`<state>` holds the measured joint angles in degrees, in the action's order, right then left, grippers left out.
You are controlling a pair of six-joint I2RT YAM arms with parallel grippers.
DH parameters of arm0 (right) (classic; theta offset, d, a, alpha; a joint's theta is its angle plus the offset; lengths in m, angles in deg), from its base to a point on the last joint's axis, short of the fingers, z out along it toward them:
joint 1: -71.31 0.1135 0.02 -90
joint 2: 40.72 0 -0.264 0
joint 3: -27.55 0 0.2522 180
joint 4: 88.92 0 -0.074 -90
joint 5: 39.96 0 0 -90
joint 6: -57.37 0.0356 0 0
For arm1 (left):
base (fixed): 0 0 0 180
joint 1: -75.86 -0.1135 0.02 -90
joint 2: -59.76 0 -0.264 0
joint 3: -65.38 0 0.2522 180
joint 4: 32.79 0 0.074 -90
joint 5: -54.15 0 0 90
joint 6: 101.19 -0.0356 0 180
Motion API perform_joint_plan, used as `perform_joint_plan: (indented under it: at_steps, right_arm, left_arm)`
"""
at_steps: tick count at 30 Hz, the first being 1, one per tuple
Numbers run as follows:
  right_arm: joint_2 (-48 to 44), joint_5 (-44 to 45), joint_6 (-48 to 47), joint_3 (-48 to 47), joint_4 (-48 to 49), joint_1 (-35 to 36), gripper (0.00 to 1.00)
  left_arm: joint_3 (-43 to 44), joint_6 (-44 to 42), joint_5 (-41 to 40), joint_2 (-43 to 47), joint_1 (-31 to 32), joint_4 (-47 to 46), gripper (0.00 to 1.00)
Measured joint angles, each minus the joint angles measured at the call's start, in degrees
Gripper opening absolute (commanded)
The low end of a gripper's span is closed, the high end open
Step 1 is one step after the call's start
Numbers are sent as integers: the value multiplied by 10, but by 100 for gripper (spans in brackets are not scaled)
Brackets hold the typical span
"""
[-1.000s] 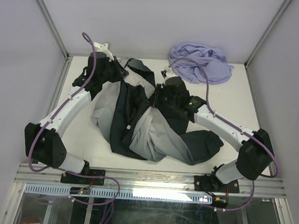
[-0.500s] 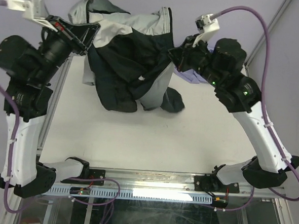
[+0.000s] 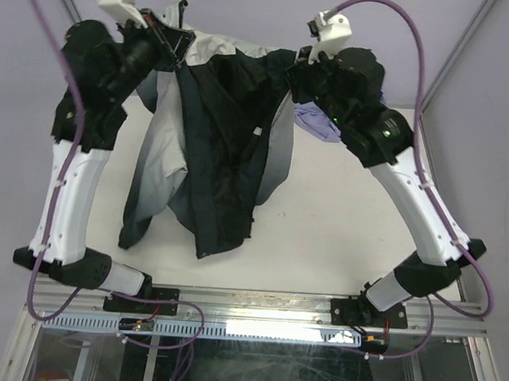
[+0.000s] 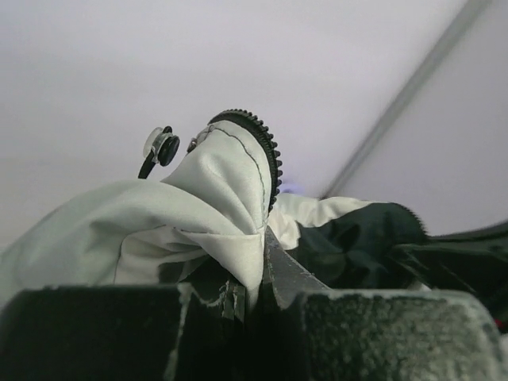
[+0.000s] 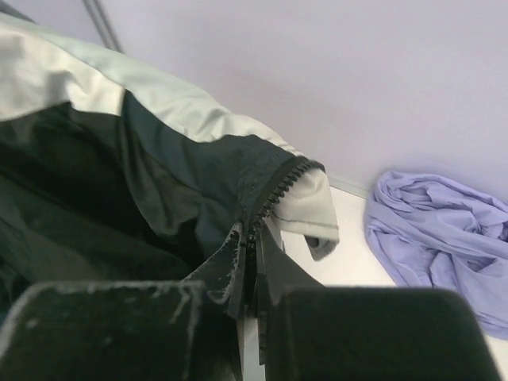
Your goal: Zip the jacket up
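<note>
The jacket hangs spread open above the table, black lining facing out, light grey panels at its sides, its hem near the table's front. My left gripper is raised at the upper left, shut on the jacket's top edge. In the left wrist view that gripper pinches light grey fabric beside a curl of zipper teeth. High at the upper right, my right gripper is shut on the opposite front edge. The right wrist view has that gripper clamped on the dark zipper tape.
A lavender-purple cloth lies on the white table at the back right, partly behind the right arm, and also shows in the right wrist view. Metal frame posts and white walls enclose the table.
A second ago the jacket lay crumpled on the table. Both arms have since risen with it, and it now hangs stretched between the two shut grippers.
</note>
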<state>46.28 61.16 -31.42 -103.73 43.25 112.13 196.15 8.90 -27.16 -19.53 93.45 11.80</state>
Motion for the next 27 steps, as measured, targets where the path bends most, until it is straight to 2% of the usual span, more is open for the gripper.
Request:
perform_joint_plan:
  at_steps: [2,3,8,10,14,19,27]
  right_arm:
    - [43,7,-2,-17,3,-10,3]
    - [66,6,-3,-27,5,-15,6]
    - [212,-8,7,-93,7,-53,34]
    - [261,-22,14,-110,0,-64,44]
    - [302,-52,27,-95,-27,-78,60]
    - [225,-80,34,50,-21,-76,67]
    - [9,-130,78,369,21,-73,68]
  left_arm:
    - [1,-14,-32,-43,0,8,2]
    - [1,-20,-45,-63,-1,10,6]
    - [9,-56,-101,-192,-23,9,32]
    - [14,-63,-109,-245,-36,10,45]
    - [-2,-66,-109,-308,-51,16,61]
    - [-99,-48,-73,-257,-51,17,65]
    - [-367,8,-15,-27,-5,-2,69]
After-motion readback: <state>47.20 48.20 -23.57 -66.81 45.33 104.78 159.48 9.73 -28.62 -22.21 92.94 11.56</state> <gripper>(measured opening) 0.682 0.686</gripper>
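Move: The jacket hangs from both raised hands by its collar edges, hem roughly 18 cm behind and 50 below the left hand, 5 to its right. Its top end is meant for the far table strip, some 35 cm ahead and 54 below the left hand, 9 to the right. From the right hand, that strip lies about 35 ahead, 10 left, 48 below; the purple cloth lies about 38 ahead, 25 right, 47 below. The jacket's collar end is flung forward and down towards the far table strip by both hands together, the left sweeping some 19 cm forward and 27 down, the right a bit less. The fingers open wide on the way and let the collar edges go; both hands then draw back about 15 cm, still sinking, wrists tipping steeply downward. ##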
